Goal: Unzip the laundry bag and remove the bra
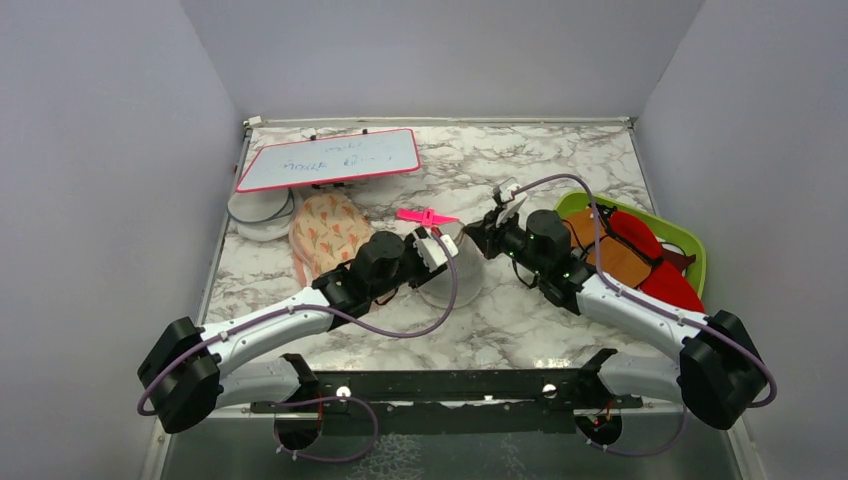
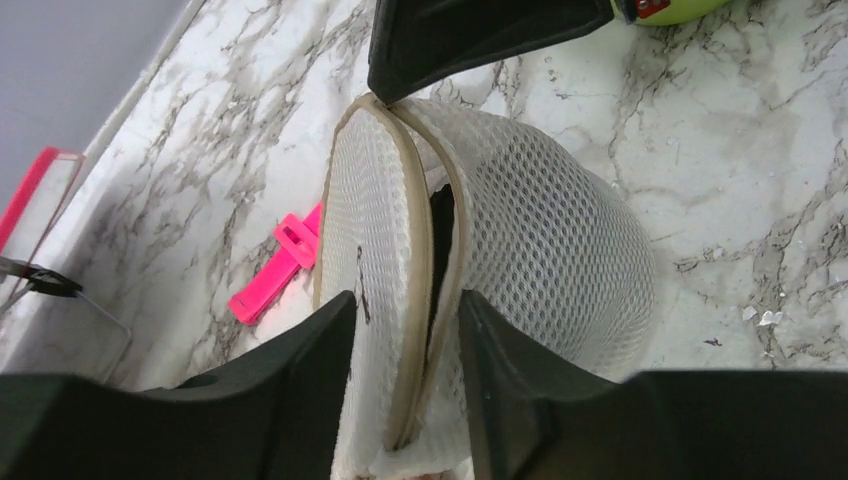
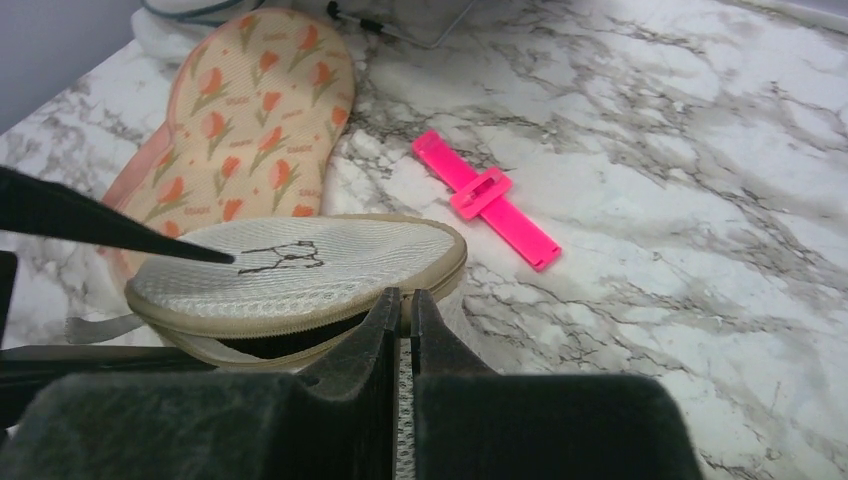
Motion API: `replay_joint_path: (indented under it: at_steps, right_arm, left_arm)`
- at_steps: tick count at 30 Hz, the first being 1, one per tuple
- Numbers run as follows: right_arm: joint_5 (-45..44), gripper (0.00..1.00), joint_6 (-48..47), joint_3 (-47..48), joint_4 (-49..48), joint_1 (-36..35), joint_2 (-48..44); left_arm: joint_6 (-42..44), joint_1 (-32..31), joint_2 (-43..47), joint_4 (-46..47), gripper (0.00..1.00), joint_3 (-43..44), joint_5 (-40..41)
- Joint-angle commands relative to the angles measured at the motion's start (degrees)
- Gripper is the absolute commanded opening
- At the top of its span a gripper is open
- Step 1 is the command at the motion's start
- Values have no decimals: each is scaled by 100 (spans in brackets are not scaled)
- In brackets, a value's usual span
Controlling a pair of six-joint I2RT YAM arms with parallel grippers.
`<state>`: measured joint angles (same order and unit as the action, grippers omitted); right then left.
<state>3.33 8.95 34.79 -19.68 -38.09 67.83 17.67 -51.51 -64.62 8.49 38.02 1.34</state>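
The laundry bag [image 1: 452, 278] is a white mesh dome case with a beige rim, standing mid-table between both arms. In the left wrist view its two halves [image 2: 540, 240] are parted by a narrow gap, and black fabric, the bra [image 2: 441, 215], shows inside. My left gripper [image 2: 405, 300] is open, one finger on each side of the parted rims. My right gripper [image 3: 403, 308] is shut on the bag's zip edge at the far side, with mesh showing between its fingers. The lid [image 3: 300, 265] carries a small black mark.
A pink clip [image 1: 427, 216] lies just behind the bag. A peach floral pouch [image 1: 325, 232] lies to the left, with a red-framed whiteboard [image 1: 328, 160] behind it. A green tray [image 1: 697, 252] holding red and orange garments is at the right, under the right arm.
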Motion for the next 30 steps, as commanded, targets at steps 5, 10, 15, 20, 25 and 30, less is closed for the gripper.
replay_joint_path:
  at_steps: [5,10,15,20,25,30]
  right_arm:
    - [1752,1,-13,582,967,37,-69]
    - [2082,1,213,706,1013,-56,-48]
    - [2118,1,247,742,1074,-137,7]
    - [1911,1,223,736,1098,-137,-77]
    - [1702,1,163,839,1247,-138,-68]
    - [1733,1,171,870,1274,-138,-51]
  left_arm:
    - [-246,-18,-30,57,51,214,-73]
    - [-287,-24,81,153,51,173,-47]
    - [-304,-23,314,273,53,96,-26]
    - [-284,-26,657,459,61,-67,-72]
    - [-277,-33,674,476,63,-72,-41]
    - [-274,-57,523,373,64,12,-10]
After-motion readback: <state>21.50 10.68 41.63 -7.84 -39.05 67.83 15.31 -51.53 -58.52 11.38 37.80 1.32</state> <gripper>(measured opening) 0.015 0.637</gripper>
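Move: The mesh laundry bag stands right under the left hand, its middle about 6 cm below and roughly 1 cm back and 1 cm right, with the rim between the opening fingertips. The zip pull is some 5 cm ahead and 4 cm right of that hand, already pinched by the right. From the right hand the bag's middle is about 6 cm back, 3 cm left and 6 cm down; the pink clasp lies roughly 8 cm ahead, 7 cm left and 13 cm below. Still pinching the zip pull, the right hand draws it back and left along the bag's rim towards the left hand, about 6 cm in all, turning nearly 20 degrees counter-clockwise, then holds there. The left fingers spread wide around the rim; the left hand first stays put, then rises some 5 cm. ##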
